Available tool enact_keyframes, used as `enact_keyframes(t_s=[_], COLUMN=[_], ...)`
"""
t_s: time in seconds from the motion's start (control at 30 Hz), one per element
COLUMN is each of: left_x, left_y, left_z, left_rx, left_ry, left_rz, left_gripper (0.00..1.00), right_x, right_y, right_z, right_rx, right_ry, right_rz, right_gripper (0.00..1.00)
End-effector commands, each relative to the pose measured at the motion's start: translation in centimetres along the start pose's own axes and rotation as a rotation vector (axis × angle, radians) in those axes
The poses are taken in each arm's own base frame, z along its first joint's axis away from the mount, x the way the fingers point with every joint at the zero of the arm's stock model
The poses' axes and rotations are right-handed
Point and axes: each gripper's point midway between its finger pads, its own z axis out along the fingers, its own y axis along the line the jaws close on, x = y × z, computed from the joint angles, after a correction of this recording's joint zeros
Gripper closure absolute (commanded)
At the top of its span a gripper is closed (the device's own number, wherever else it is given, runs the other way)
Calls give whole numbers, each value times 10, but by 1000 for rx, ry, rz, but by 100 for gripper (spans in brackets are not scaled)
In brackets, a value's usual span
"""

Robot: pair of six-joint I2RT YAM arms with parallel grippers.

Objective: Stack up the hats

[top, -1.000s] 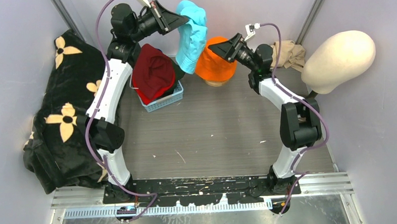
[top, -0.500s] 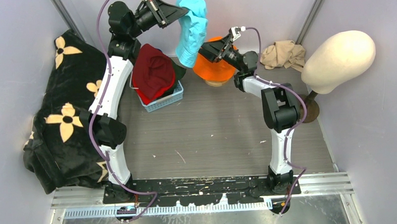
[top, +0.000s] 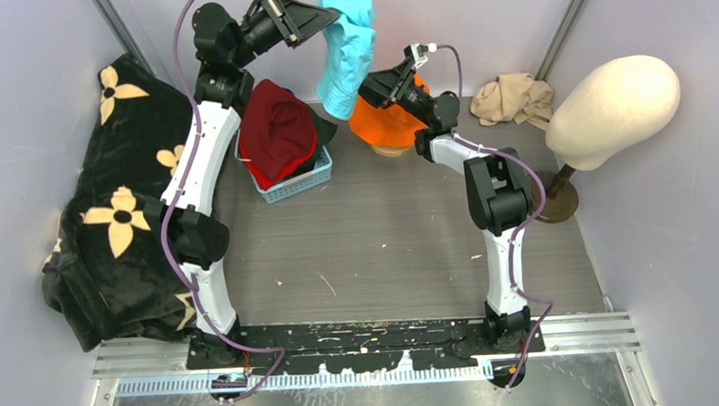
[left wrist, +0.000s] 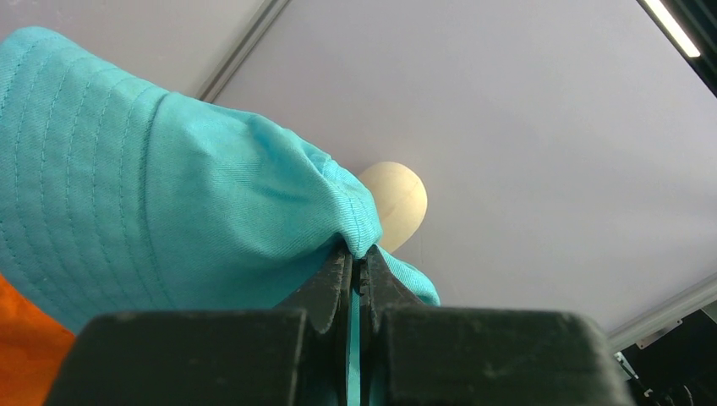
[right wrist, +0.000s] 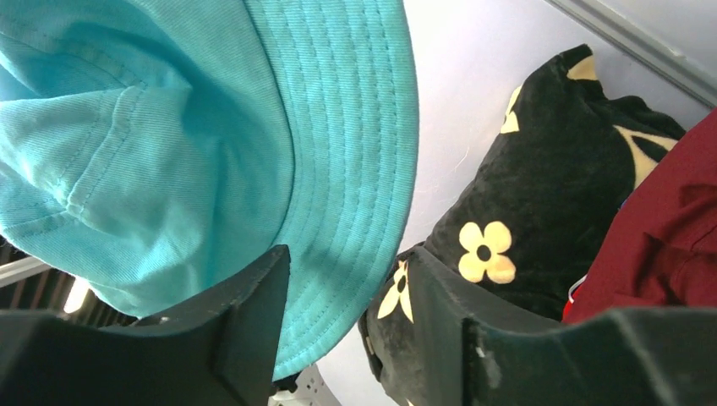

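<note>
A teal bucket hat (top: 347, 48) hangs in the air at the back, pinched at its crown by my left gripper (top: 329, 19), which is shut on the fabric (left wrist: 357, 254). My right gripper (top: 369, 91) reaches up to the hanging brim from the right. In the right wrist view the teal brim (right wrist: 338, 169) lies between its open fingers (right wrist: 348, 254), and the jaws are not pressed on it. Behind the right gripper an orange bucket hat (top: 384, 124) sits on a round form. A red hat (top: 277, 129) rests on top of a blue basket (top: 296, 186).
A black blanket with cream flowers (top: 117, 195) is piled along the left wall. At the back right lies a beige rag (top: 514, 97). A cream head form (top: 613, 110) on a stand rises at the right. Grey walls close in on three sides.
The right arm has swung left from beside the orange hat to the teal hat's brim, and its jaws have narrowed. The left gripper has lifted the teal hat a little higher.
</note>
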Motion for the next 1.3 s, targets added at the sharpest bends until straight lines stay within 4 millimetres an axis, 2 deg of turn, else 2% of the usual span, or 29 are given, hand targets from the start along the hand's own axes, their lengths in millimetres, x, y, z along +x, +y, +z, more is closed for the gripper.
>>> enact_keyframes(t_s=[0.0, 0.17, 0.27, 0.37, 0.53, 0.67, 0.9, 1.27], left_x=[-11, -12, -11, -9, -7, -3, 1, 25], left_y=[-21, -18, -12, -3, 17, 33, 61, 114], left_z=[-2, -2, -3, -6, -14, -16, -15, 9], left_rx=[71, 66, 52, 19, -78, -145, -225, -322], left_ry=[-25, -28, -24, -22, -19, -8, -1, 21], left_rz=[56, 51, 45, 45, 69, 82, 79, 29], left_gripper=[100, 100, 100, 100, 100, 100, 100, 100], right_x=[-1, -2, -3, -5, -16, -27, -52, -86], right_y=[31, 32, 32, 29, 12, 8, 25, 25], right_z=[9, 8, 6, 1, -13, -25, -42, -76], right_rx=[-103, -106, -96, -51, 149, 294, 420, 616], right_ry=[1, -5, -11, -26, -59, -76, -114, -152], right_rz=[-43, -42, -47, -66, -148, -246, -372, -480], right_gripper=[46, 68, 91, 98, 99, 99, 99, 99])
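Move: The left hand holds the blue hat by one edge; the orange hat on its stand lies some 12 cm to its right, 7 cm ahead and 36 cm below. The hanging brim of the blue hat already passes between the right hand's open fingers, that hat's middle about 8 cm above and 2 cm left of them, level fore and aft; from this hand the orange hat is 5 cm ahead, 7 cm right and 19 cm down. The red hat in the basket sits about 15 cm left of the left hand, 6 cm ahead and 44 cm lower. Nearly still at first, the right hand shuts its fingers and pinches the blue hat's brim, then draws about 10 cm to its right and a little forward, dipping, rising and ending slightly lower, its fingers levelling out and swinging some 30 degrees clockwise towards forward. Meanwhile the left hand, keeping its pinch on the other edge, waits and then goes about 9 cm down and 7 cm forward towards the orange hat, its fingers tipping down and turning slightly counter-clockwise. ##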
